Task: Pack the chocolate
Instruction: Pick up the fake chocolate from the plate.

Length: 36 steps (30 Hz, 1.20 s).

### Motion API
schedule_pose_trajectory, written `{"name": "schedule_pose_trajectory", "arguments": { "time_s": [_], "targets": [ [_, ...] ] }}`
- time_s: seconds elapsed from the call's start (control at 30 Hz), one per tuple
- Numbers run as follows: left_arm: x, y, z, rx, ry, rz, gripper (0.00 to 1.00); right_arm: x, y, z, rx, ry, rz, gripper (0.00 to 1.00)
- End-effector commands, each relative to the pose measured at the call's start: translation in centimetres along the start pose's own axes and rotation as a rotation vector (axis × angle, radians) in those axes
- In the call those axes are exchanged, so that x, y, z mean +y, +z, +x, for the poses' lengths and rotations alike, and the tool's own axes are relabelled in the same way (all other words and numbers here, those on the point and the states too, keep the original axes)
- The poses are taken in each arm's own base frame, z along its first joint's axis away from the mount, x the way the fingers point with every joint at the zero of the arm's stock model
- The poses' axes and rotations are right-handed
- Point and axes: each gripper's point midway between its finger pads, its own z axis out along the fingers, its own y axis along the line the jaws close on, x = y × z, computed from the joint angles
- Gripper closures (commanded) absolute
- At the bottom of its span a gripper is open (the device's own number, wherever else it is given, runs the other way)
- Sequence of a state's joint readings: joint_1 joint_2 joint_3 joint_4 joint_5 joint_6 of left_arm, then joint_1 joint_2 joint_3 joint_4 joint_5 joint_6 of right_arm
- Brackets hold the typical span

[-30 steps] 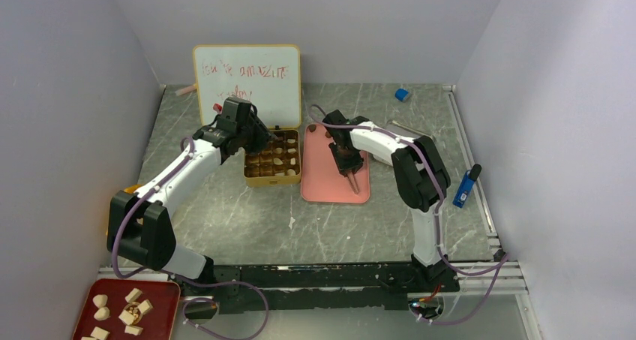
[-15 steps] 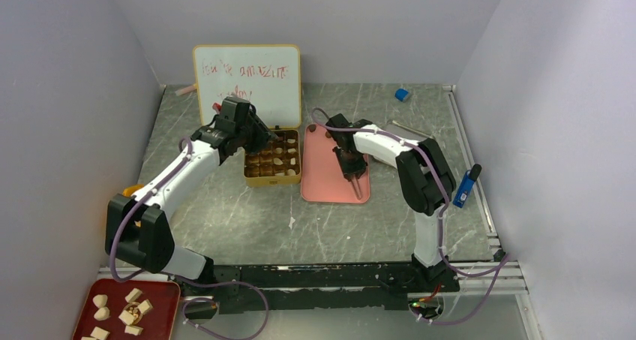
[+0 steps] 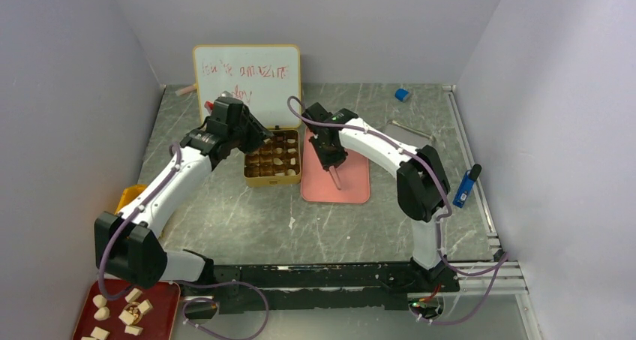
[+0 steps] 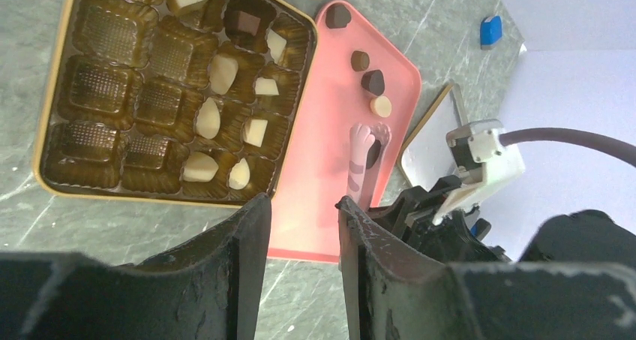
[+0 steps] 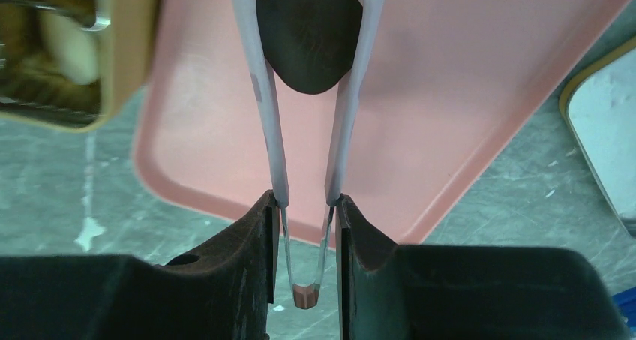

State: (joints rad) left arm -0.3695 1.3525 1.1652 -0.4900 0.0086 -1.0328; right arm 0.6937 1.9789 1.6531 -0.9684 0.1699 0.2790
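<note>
My right gripper point(image 5: 304, 201) is shut on pink cat-paw tongs point(image 5: 270, 115), whose tips pinch a dark rounded chocolate point(image 5: 309, 36) above the pink tray point(image 5: 465, 92). In the top view the right gripper point(image 3: 328, 154) hangs over the tray's left half, beside the gold box point(image 3: 273, 177). Several loose chocolates point(image 4: 373, 81), dark and tan, lie at the tray's far end. The box's brown insert point(image 4: 112, 77) holds several pale pieces and one dark one. My left gripper point(image 4: 300, 205) is open and empty, hovering at the box's far left corner point(image 3: 251, 133).
A whiteboard point(image 3: 247, 81) stands behind the box. A gold-rimmed white lid point(image 4: 435, 141) lies right of the pink tray. A blue cap point(image 3: 403, 94) and a blue tool point(image 3: 466, 186) sit to the right. A red tray point(image 3: 161, 310) of pale chunks is at the near left.
The right gripper has closed the tongs on the dark chocolate and carried it left across the pink tray toward the box. The left arm has drawn back slightly to the left.
</note>
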Motion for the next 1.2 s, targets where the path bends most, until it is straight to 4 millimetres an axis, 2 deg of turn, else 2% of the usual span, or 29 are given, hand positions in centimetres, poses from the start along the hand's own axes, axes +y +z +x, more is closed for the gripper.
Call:
{"name": "schedule_pose_trajectory", "arguments": {
  "time_s": [0.0,0.33,0.7,1.0,1.17],
  "targets": [
    [-0.3,-2.5,-1.9,-0.086,0.022,0.007,0.56,2.1,-3.1,-2.0,-0.059,-0.011,-0.038,0.87],
    [-0.1,-6.7,-4.7,-0.235,0.029,0.016,0.56,7.9,-3.0,-5.0,-0.094,-0.079,-0.110,0.87],
    [-0.7,-11.8,-8.3,-0.420,0.090,0.009,0.56,12.9,-2.1,-6.0,-0.092,-0.148,-0.166,0.88],
    [-0.6,-13.2,-9.0,-0.462,0.102,0.008,0.56,16.2,-1.9,-5.6,-0.087,-0.190,-0.204,0.88],
    [-0.6,-13.5,-9.1,-0.470,0.104,0.009,0.56,17.1,-1.7,-5.1,-0.076,-0.204,-0.213,0.88]
  ]
}}
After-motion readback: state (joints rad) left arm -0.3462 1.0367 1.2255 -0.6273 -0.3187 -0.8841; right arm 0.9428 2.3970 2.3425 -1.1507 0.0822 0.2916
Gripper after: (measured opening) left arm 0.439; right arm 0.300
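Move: The right hand already holds the pink tongs, a dark chocolate in their tips. The chocolate box, where it is taken, has its middle about 18 cm left, 6 cm ahead and 8 cm below. The plate's middle lies some 5 cm ahead and level sideways, 9 cm down; on it, a light chocolate sits 12 cm ahead and 4 cm right. From the left hand the box's middle is about 4 cm ahead, 2 cm left, 20 cm down. Right hand carries the tonged chocolate 17 cm left over the box; left hand withdraws up and left, some 14 cm. ##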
